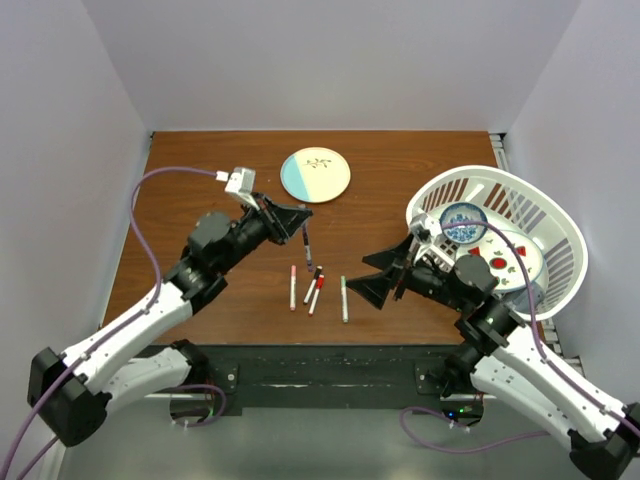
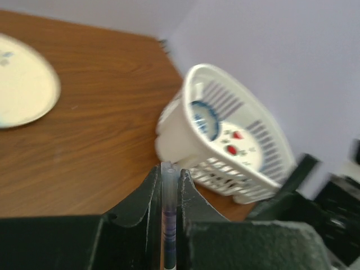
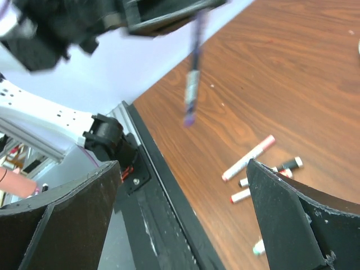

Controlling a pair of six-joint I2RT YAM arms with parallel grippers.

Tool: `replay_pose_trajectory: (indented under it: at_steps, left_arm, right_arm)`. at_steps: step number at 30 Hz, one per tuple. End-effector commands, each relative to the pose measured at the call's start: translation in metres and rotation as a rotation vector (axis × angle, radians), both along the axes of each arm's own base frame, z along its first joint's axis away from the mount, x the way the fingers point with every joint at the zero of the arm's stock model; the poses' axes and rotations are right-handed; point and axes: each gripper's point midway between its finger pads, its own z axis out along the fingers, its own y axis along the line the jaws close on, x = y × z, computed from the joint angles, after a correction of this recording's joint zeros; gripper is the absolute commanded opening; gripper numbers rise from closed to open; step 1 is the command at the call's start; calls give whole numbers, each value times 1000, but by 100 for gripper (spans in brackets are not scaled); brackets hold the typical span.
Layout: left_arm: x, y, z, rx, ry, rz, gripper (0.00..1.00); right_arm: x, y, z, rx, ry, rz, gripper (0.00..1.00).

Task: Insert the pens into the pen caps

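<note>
My left gripper [image 1: 296, 222] is shut on a dark purple pen [image 1: 306, 246] and holds it above the table. In the left wrist view the pen [image 2: 168, 216] is pinched between the fingers, its pale end at the fingertips. From the right wrist, that pen [image 3: 192, 84] hangs with a purple tip at its lower end. My right gripper [image 1: 376, 276] stands wide open and empty to the right of it, its jaws [image 3: 183, 166] apart. Several white pens lie on the wood: pink-capped [image 1: 292, 287], red and black capped [image 1: 316, 286], green-capped [image 1: 344, 299]. I see no loose pen caps.
A white laundry-style basket [image 1: 556, 226] with plates in it stands upright at the right edge. A round pale plate [image 1: 315, 174] sits at the back centre. The table's near edge has a black rail [image 3: 163, 202].
</note>
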Motion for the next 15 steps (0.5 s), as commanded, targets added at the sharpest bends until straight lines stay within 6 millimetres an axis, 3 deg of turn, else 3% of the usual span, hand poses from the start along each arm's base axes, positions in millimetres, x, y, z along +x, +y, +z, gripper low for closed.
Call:
replay_pose_trajectory:
  at_steps: [1,2,10,15]
  left_arm:
    - [27,44,-119,449,286,128,0]
    - [33,47,-141,501,332,132,0]
    - [43,85,-227,698,528,282,0]
    - [41,81,-261,716,604,269,4]
  right_arm:
    - [2,-19,-7,9,36,-108,99]
    - [0,-21,-11,-5,55,-113,99]
    - [-4,-27,-3,-22,47,-116,99]
    - [-4,-27,-5,-29,61,-119,99]
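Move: My left hand holds the capped dark pen high. The free spot it is bound for, beside the pink pen, lies about 9 cm to my left, 1 cm farther out and 30 cm below. Also 30 cm down: pink pen 5 cm left, level; black pen 2 cm right, 1 cm ahead; red pen 2 cm right, 2 cm back; green pen 10 cm right, 3 cm back. From my right hand the spot is some 11 cm ahead, 20 cm left, 27 cm down. I sink my left hand fast, about 24 cm, swinging some 7 cm left and edging 4 cm forward early on, towards the free spot left of the pink pen, and slow towards the end. The wrist tips the fingers down through some 50 degrees, still pinching the capped pen. My open, empty right hand eases about 3 cm right and down. ##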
